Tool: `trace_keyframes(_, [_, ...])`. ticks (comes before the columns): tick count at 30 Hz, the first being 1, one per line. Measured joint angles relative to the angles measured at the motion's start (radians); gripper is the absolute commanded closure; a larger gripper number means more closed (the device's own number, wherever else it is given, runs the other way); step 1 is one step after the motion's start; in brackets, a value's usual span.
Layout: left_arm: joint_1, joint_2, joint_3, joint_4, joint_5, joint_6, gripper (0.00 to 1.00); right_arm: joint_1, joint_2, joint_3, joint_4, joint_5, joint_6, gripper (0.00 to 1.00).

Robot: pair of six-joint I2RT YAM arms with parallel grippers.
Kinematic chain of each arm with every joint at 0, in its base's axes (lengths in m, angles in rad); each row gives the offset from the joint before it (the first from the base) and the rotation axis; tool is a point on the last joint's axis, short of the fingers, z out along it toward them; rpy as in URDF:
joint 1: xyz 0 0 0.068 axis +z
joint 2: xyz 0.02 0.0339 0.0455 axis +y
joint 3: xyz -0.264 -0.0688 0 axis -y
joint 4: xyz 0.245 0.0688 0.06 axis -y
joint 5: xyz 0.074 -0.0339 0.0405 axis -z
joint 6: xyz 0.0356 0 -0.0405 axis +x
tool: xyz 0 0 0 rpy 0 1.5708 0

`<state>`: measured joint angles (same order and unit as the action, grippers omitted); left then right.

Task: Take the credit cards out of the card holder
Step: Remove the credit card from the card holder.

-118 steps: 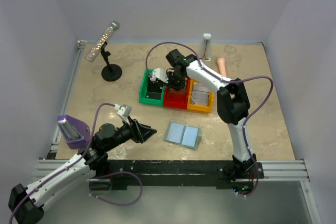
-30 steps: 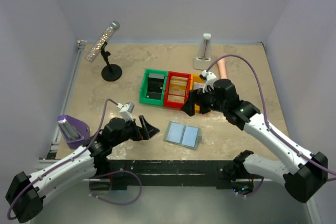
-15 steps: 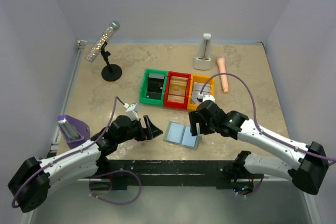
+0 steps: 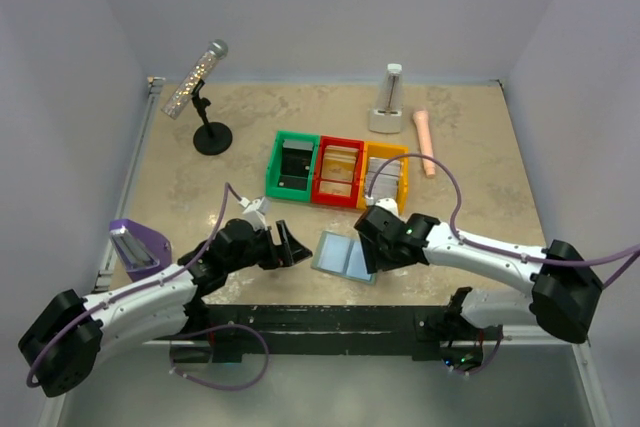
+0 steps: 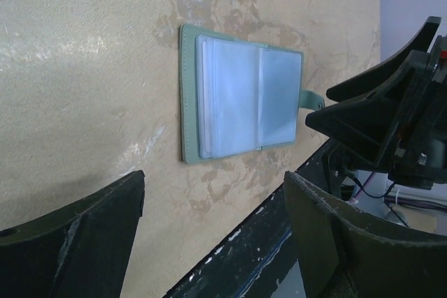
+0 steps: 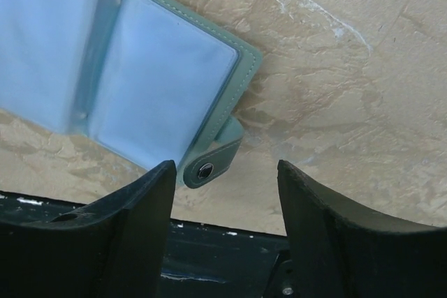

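Note:
The card holder [image 4: 348, 255] lies open and flat near the table's front edge, grey-green outside with two pale blue pocket panels [image 5: 241, 102] [image 6: 140, 68]. I cannot tell whether credit cards sit in its pockets. My left gripper [image 4: 287, 245] is open just left of the holder and apart from it; in its wrist view the left gripper [image 5: 213, 197] has only bare table between its fingers. My right gripper [image 4: 374, 253] is at the holder's right edge. In the wrist view the right gripper [image 6: 225, 172] is open, with the snap tab [image 6: 211, 162] close to its left finger.
Green [image 4: 275, 172], red [image 4: 339, 194] and yellow [image 4: 405, 187] bins stand behind the holder, each with a flat card-like thing inside. A microphone on a black stand [image 4: 211, 137], a white upright object [image 4: 388, 107] and a pink stick [image 4: 424, 142] stand farther back. A purple object [image 4: 135, 247] sits at left.
My right arm has swung from the bins down to the holder's right edge, and its jaws have widened. My left gripper has crept a little towards the holder's left side.

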<state>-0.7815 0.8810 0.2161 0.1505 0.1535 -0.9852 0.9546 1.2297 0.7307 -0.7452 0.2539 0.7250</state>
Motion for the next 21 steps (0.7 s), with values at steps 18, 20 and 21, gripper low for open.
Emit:
trace_keyframes(18, [0.000, 0.017, 0.000, 0.028, 0.013, -0.001, 0.17, 0.001, 0.063, 0.012, -0.034, 0.025, 0.010, 1.00])
trace_keyframes(20, [0.000, 0.020, 0.000, 0.031, 0.018, -0.001, 0.17, 0.001, 0.056, 0.018, -0.036, 0.026, 0.003, 1.00])
trace_keyframes(21, [0.000, 0.022, 0.000, 0.032, 0.019, -0.001, 0.17, 0.001, 0.053, 0.022, -0.037, 0.026, -0.002, 1.00])
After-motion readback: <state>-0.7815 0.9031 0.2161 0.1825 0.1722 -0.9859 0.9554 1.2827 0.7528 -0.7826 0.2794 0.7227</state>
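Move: The right hand hangs low over the card holder's right end, with the strap about 1 cm to its left, level with it fore and aft, and 2 cm below. The open card holder's middle lies some 7 cm to its left and 3 cm farther out; the yellow bin stands about 21 cm ahead and 1 cm to the right. From the left hand, the strap is roughly 17 cm to the right, 1 cm back and 5 cm below. The half-open right hand sinks a little over 1 cm and shifts about 1 cm to the right, tilting its left side down some 5 degrees, to bring its fingertips around the strap at the card holder's right edge. While its fingers are already closing, it stops there, then they shut fully and pinch the strap between their tips as the hand eases up about half a centimetre. ##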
